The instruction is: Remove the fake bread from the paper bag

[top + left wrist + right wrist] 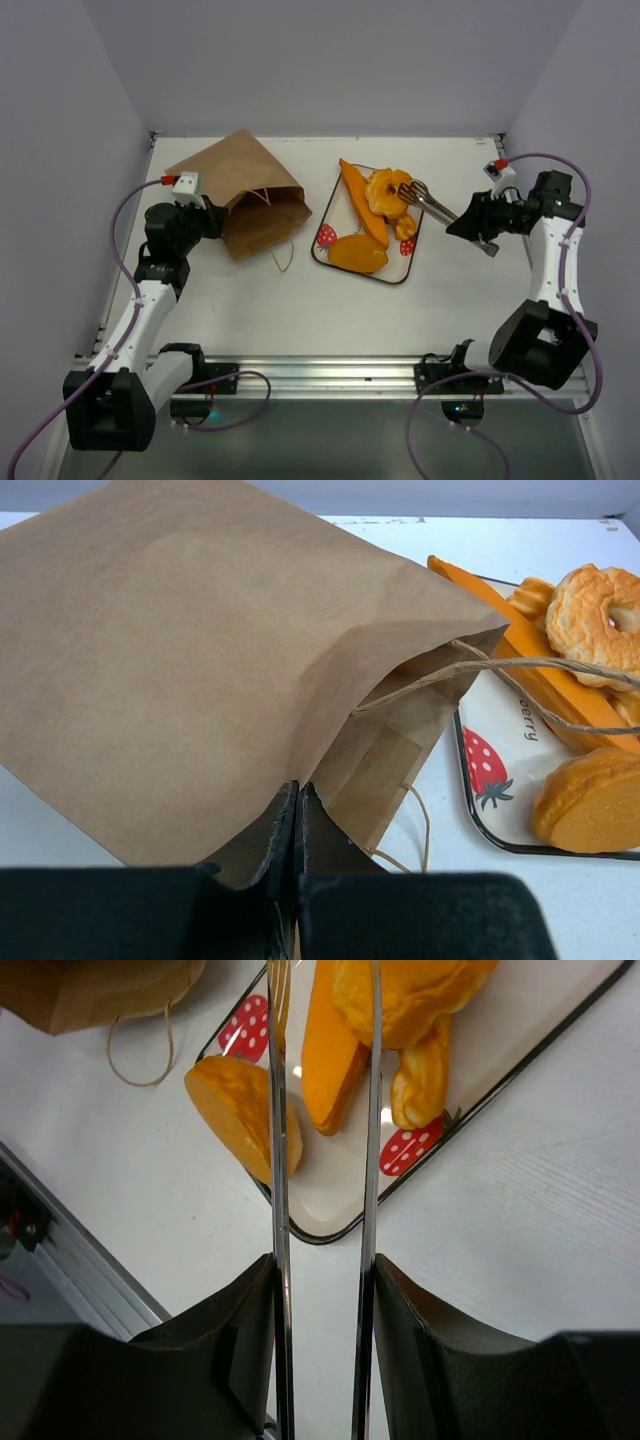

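The brown paper bag lies on its side at the left, its mouth facing the tray. My left gripper is shut on the bag's near edge, fingers pressed together. The fake bread lies on a strawberry-print tray: a baguette, a ring piece, an oval loaf and a small roll. My right gripper is shut on metal tongs. The tong arms stand apart, their tips over the ring piece.
The bag's string handles trail toward the tray, one loop lying on the white table. Grey walls close in the table at the back and sides. A metal rail runs along the near edge.
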Robot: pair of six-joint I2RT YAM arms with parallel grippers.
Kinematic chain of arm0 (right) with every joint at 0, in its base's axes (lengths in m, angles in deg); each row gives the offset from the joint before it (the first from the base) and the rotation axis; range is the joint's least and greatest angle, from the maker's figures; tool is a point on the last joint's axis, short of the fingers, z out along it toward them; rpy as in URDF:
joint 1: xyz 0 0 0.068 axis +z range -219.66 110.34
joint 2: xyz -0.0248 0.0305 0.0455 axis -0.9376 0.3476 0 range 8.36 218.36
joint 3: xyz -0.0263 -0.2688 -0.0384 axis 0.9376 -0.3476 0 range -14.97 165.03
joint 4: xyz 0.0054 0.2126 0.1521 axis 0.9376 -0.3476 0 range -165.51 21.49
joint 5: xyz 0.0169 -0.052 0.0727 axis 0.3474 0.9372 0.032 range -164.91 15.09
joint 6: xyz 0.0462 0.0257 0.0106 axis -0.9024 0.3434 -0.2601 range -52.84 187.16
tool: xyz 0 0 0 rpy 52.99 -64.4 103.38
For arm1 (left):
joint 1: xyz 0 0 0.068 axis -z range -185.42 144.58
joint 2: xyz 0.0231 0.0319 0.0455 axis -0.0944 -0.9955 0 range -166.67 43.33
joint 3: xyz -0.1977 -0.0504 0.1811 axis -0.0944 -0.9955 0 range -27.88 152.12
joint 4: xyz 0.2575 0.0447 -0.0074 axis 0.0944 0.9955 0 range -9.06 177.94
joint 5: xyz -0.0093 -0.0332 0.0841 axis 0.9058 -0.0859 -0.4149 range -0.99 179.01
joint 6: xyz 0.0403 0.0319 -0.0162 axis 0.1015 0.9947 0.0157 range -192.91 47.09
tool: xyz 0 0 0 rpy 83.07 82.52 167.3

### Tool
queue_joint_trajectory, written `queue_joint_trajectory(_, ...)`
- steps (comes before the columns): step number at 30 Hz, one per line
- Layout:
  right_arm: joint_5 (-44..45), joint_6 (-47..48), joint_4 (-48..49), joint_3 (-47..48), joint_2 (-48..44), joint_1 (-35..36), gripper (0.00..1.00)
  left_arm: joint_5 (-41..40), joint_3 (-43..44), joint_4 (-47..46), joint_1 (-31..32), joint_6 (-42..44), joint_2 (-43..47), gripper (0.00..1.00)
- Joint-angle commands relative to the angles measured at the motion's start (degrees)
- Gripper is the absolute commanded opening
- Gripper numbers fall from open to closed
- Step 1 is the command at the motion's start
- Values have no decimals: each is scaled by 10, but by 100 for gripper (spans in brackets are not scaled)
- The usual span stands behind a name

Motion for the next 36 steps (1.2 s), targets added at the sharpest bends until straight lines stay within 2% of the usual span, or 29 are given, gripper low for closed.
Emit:
queue_joint_trajectory(1,12,30,-15,11,-35,54,43,14,-1,-27,-6,1,4,2)
queue_joint_trajectory(7,102,-7,52,6,-78,233,43,27,23,-12,-6,-8,-2,2)
queue_joint_trajectory(10,162,-22,92,22,-73,364,43,42,39,-3,-6,-23,-6,2)
queue_joint_trajectory(13,218,-22,127,44,-43,442,43,56,55,7,-7,-37,-8,2)
queue_joint_trajectory(14,255,-21,135,52,-22,493,43,57,61,12,-7,-40,-7,2)
queue_joint_trajectory(19,374,-37,243,53,38,631,42,64,81,30,-7,-77,7,2)
queue_joint_trajectory(22,420,-71,320,54,72,659,41,75,82,24,-7,-107,11,2)
queue_joint_trajectory(26,431,-133,401,72,117,670,41,93,69,5,-7,-139,11,2)
queue_joint_trajectory(36,450,-216,506,48,162,697,41,123,24,-79,-7,-228,0,2)
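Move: The paper bag's open mouth, with the left fingers already shut on its rim, lies about 43 cm left of the right hand, 9 cm ahead and 12 cm below; from the left hand it is some 5 cm ahead, 9 cm right, 11 cm below. The right hand already holds tongs. From it the tray's middle is about 12 cm ahead, 17 left and 20 down, the round loaf 2 ahead and 22 left, the long loaf 16 ahead and 19 left. The bag's rim, still pinched by the left fingers, is raised about 4 cm and drawn some 3 cm right, the left hand rolling its left side down. Meanwhile the right hand sweeps roughly 33 cm left past the loaves, drawing back a little, then reaching forward and sinking as its counter-clockwise turn eases back from about 40 degrees, and slips the held tongs into the bag's mouth. ##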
